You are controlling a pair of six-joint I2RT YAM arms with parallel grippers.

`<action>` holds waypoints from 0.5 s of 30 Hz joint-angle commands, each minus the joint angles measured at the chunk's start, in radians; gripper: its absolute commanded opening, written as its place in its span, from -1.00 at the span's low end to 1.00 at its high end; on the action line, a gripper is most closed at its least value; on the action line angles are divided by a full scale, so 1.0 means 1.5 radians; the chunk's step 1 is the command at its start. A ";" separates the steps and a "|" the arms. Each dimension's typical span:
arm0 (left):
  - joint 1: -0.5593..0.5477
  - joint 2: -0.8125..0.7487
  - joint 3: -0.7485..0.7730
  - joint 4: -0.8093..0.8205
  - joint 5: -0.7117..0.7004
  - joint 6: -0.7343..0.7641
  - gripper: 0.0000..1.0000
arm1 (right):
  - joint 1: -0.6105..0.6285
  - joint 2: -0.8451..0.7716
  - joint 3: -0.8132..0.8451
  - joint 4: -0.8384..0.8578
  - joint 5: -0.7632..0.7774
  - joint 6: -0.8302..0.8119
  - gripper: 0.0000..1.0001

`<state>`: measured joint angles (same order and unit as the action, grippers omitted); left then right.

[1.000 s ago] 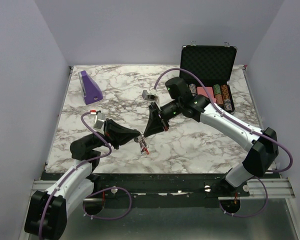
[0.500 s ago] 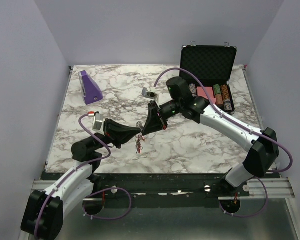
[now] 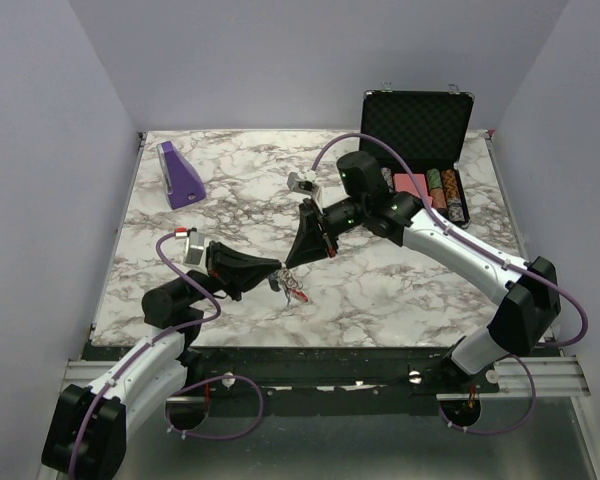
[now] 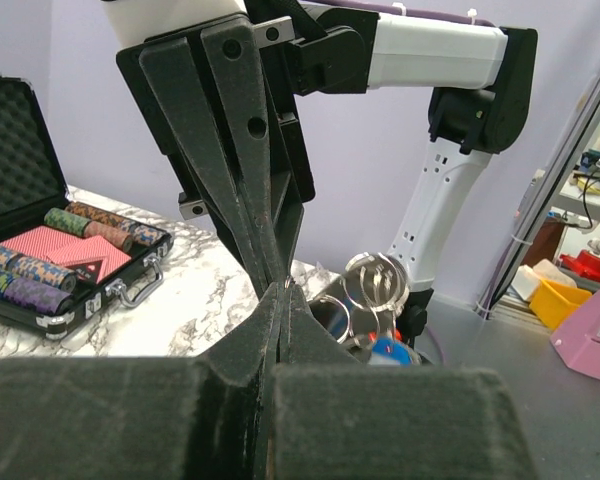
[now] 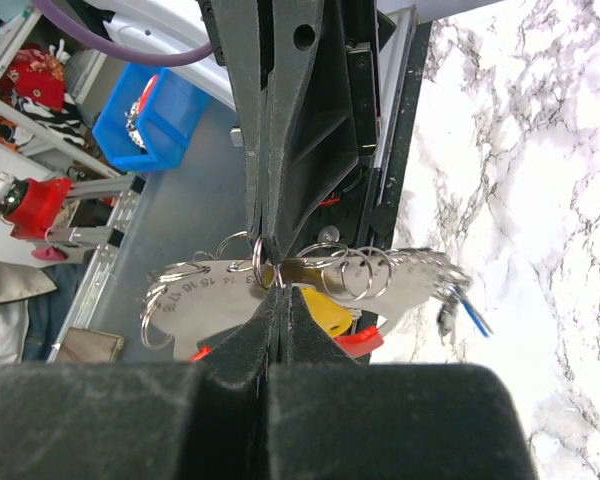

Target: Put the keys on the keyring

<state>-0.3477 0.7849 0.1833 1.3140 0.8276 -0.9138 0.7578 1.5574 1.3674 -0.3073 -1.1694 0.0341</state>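
Note:
Both grippers meet tip to tip above the marble table, a little left of its middle. The keyring (image 3: 293, 289) hangs just under them. In the right wrist view it is a grey numbered tag (image 5: 205, 290) strung with several thin metal rings, plus a red crescent (image 5: 358, 342). A yellow key head (image 5: 327, 309) and a blue key (image 5: 470, 312) hang on the bunch. My right gripper (image 5: 277, 290) is shut on a ring at the tag's top edge. My left gripper (image 4: 283, 292) is shut on the ring beside it. Rings (image 4: 375, 280) and a blue key head (image 4: 385, 351) show behind its fingers.
An open black case (image 3: 417, 125) with poker chips and red cards stands at the back right, just behind the right arm. A purple wedge (image 3: 180, 175) sits at the back left. The table's front edge (image 3: 310, 347) runs below the hanging bunch.
The hanging bunch has swung slightly to the right under the joined tips. The left arm has barely moved. Both grippers stayed shut.

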 commanded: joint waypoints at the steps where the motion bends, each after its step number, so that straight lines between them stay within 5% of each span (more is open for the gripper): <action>1: 0.007 -0.001 -0.008 0.188 0.026 -0.015 -1.00 | -0.005 -0.023 0.009 0.015 -0.026 0.019 -0.99; 9: 0.016 -0.002 -0.010 0.189 0.034 -0.022 -1.00 | -0.015 -0.026 0.005 0.019 -0.026 0.026 -0.85; 15: 0.036 0.002 -0.018 0.188 0.046 -0.021 -1.00 | -0.043 -0.035 0.001 0.009 -0.039 0.016 -0.18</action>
<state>-0.3183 0.7856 0.1703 1.3151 0.8616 -0.9333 0.7200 1.5433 1.3674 -0.3058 -1.1870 0.0692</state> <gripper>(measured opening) 0.007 0.336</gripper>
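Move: The keyring bundle hangs from the left fingertips, its middle about 3 cm below them, some 2 cm to their right and 1 cm nearer the base. The shut right fingertips meet the left ones at the top ring, so for the right hand the bundle lies about 3 cm below and 1 cm back. From the right hand the chip case is roughly 36 cm ahead, 33 cm right and 25 cm lower; the purple block is about 37 cm ahead and 32 cm left, equally low. Backing off to its right, forward and up by about 1.5 cm in all, gathering speed late, the right hand spreads its shut fingers to about a third and comes free of the top ring at the left fingertips. The left hand keeps its pinch on the keyring and sinks about 1 cm. ##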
